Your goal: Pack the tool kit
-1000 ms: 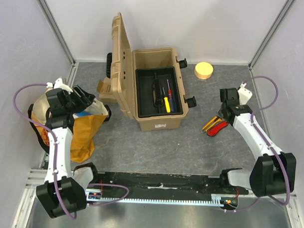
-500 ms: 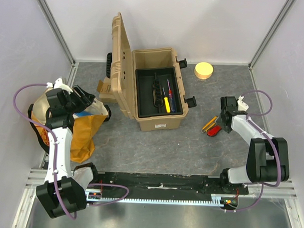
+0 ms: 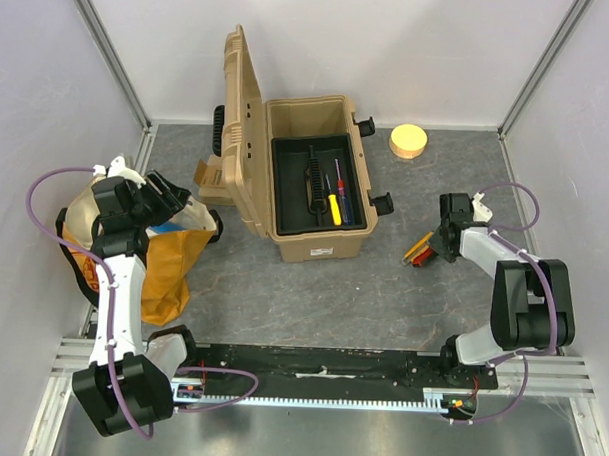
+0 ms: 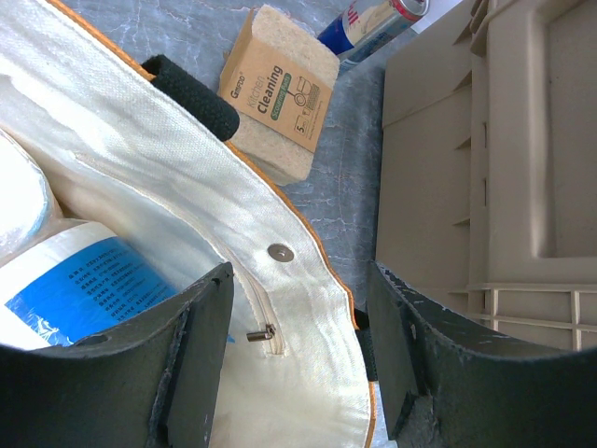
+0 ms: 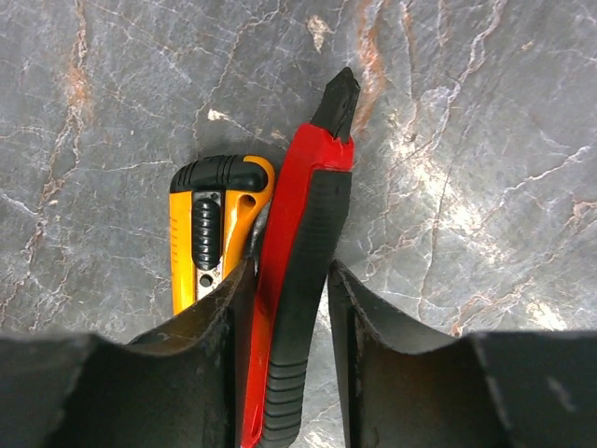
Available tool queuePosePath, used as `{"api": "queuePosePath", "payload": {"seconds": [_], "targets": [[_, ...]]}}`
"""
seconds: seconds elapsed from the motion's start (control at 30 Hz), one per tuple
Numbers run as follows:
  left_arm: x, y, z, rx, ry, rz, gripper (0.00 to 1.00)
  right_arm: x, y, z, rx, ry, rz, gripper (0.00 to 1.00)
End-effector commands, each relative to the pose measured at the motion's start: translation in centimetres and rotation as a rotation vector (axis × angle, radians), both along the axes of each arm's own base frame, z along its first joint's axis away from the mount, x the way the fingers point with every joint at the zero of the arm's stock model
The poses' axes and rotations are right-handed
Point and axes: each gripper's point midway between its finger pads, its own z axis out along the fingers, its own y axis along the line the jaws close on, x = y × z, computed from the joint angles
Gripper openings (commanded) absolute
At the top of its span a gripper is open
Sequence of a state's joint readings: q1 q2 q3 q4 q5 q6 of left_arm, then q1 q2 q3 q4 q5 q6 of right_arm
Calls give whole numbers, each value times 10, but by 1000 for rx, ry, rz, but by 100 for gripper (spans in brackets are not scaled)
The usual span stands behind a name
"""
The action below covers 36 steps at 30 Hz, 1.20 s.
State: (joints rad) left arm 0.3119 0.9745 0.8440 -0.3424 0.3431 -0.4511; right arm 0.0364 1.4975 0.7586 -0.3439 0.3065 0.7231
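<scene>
The tan toolbox (image 3: 314, 243) stands open in the middle of the table, its lid (image 3: 243, 136) up on the left. Its black tray (image 3: 291, 188) holds a yellow-handled screwdriver (image 3: 334, 209) and other small tools. To its right a red-and-black tool (image 5: 303, 243) lies on the table beside a yellow-and-black cutter (image 5: 210, 224). My right gripper (image 5: 290, 271) is low over them and open. Its jaws straddle the red tool's handle; the left jaw touches it and a thin gap shows at the right. My left gripper (image 4: 300, 280) is open over the cloth bag's rim.
The yellow-cream cloth bag (image 3: 168, 263) lies at the left with a blue-labelled white container (image 4: 84, 275) inside. A cardboard sponge box (image 4: 280, 89) and a can (image 4: 373, 21) lie between the bag and the toolbox lid (image 4: 485, 140). A round cream disc (image 3: 409, 141) sits at the back right.
My right arm has folded in and dropped down onto the red and yellow tools, and its jaws have narrowed around the red one. The left arm has not moved.
</scene>
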Motion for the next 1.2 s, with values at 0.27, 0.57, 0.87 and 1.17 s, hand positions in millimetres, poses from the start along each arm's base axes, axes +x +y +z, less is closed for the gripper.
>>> {"api": "queuePosePath", "payload": {"seconds": [0.27,0.57,0.87,1.17], "targets": [[4,0,16,35,-51,-19,64,13,-4,41,-23,-80,29,7],[3,-1,17,35,-56,-22,64,43,30,181,30,-437,177,4],[4,0,16,34,-53,-19,65,39,186,306,247,-784,700,3],[3,0,16,36,-52,-18,64,39,313,309,257,-779,927,3]]}}
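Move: Between the right hand's fingers, about a centimetre lower, lies the red knife on the table. The yellow knife lies alongside, some 4 cm to the left and 1 cm farther out. The black tray in the open tool box has its middle about 31 cm left, 12 cm ahead and 7 cm up; the box's near latch sticks out some 17 cm left, 6 cm ahead and 10 cm up. From the left hand, the red knife is about 61 cm right, level ahead and 21 cm below. Pinching the red knife about its middle, the right fingers close the rest of the way, then lift it clear of the table and away from the yellow knife. The hand climbs nearly 30 cm, mostly before swinging some 27 cm left over the box's side towards the tray. On the way the wrist tips the fingers up and turns roughly 50 degrees counter-clockwise. ##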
